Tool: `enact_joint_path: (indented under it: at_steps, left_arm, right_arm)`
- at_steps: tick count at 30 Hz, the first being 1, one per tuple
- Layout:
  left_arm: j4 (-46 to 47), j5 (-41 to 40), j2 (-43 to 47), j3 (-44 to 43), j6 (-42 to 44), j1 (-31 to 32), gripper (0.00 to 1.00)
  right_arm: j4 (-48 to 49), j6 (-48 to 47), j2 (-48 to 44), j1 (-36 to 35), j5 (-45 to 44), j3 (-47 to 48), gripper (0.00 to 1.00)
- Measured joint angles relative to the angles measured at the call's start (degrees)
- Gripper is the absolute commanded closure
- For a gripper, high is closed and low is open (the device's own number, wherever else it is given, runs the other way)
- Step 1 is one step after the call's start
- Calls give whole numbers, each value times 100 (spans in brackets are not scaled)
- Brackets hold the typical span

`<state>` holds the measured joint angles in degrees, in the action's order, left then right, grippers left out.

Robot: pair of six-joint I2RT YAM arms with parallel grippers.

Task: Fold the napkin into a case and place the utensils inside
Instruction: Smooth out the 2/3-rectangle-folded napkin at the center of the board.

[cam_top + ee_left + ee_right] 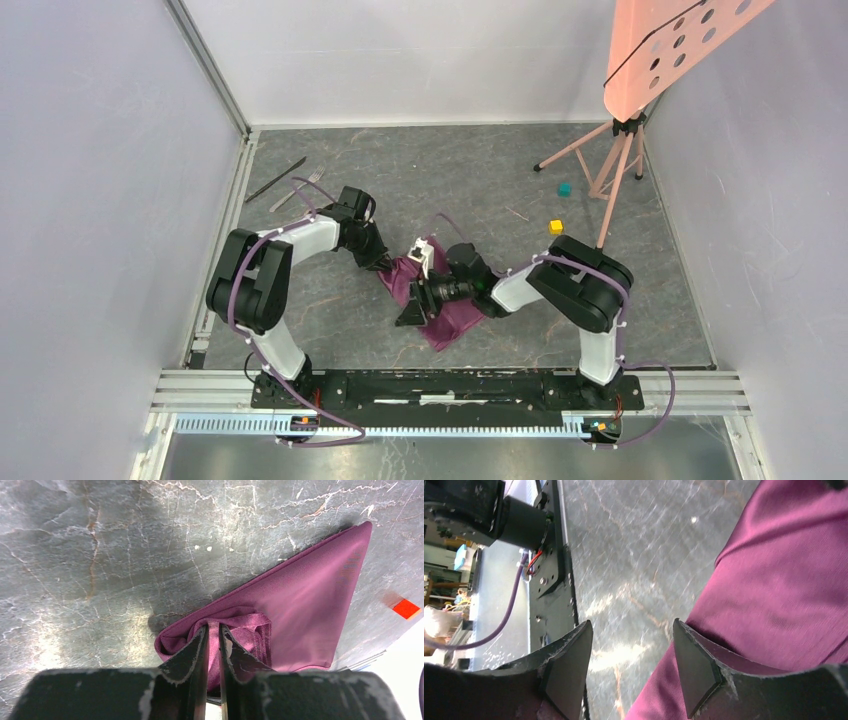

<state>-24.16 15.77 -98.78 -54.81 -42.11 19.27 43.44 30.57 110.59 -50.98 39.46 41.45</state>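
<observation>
The plum-purple napkin (456,318) lies folded and bunched on the grey table between the two arms. My left gripper (386,264) is at its far left corner. In the left wrist view the left gripper (213,631) is shut on a raised fold of the napkin (310,600). My right gripper (411,312) hovers at the cloth's near left edge. In the right wrist view the right gripper (631,630) is open, one finger over the napkin (784,580), the other over bare table. The dark knife (278,178) and silver fork (300,188) lie at the far left.
A yellow cube (556,227) and a teal cube (565,188) sit at the back right, near a tripod (615,160) carrying a pink perforated board (670,50). A metal rail (450,385) runs along the near edge, and walls close in both sides.
</observation>
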Motion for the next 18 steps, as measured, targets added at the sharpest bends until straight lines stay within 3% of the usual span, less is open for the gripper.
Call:
enact_joint_path:
  at_steps: [18]
  left_arm:
    - [-168,140,-105,-136,20,7,79]
  right_arm:
    - [844,205,-2076,-188,35,-2850,34]
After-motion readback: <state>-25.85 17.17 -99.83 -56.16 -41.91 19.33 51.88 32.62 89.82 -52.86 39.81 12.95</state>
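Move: Over the napkin's left long edge, the open right hand has the napkin's near corner about 9 cm back and 5 cm to its right, roughly 3 cm below. The napkin's middle is some 3 cm ahead and 5 cm right; the red block is about 8 cm ahead and 27 cm right. The left hand, pinching the napkin's left corner, has that near corner roughly 18 cm back and 11 cm to its right. Sweeping low and level, the right hand travels about 9 cm back and as far to the right, along the napkin's left long edge to its near corner, fingers still spread and pointing left with hardly any turn. The forward fingertip seems to brush the cloth. The left hand stays put and keeps its pinch on the rumpled left corner. ##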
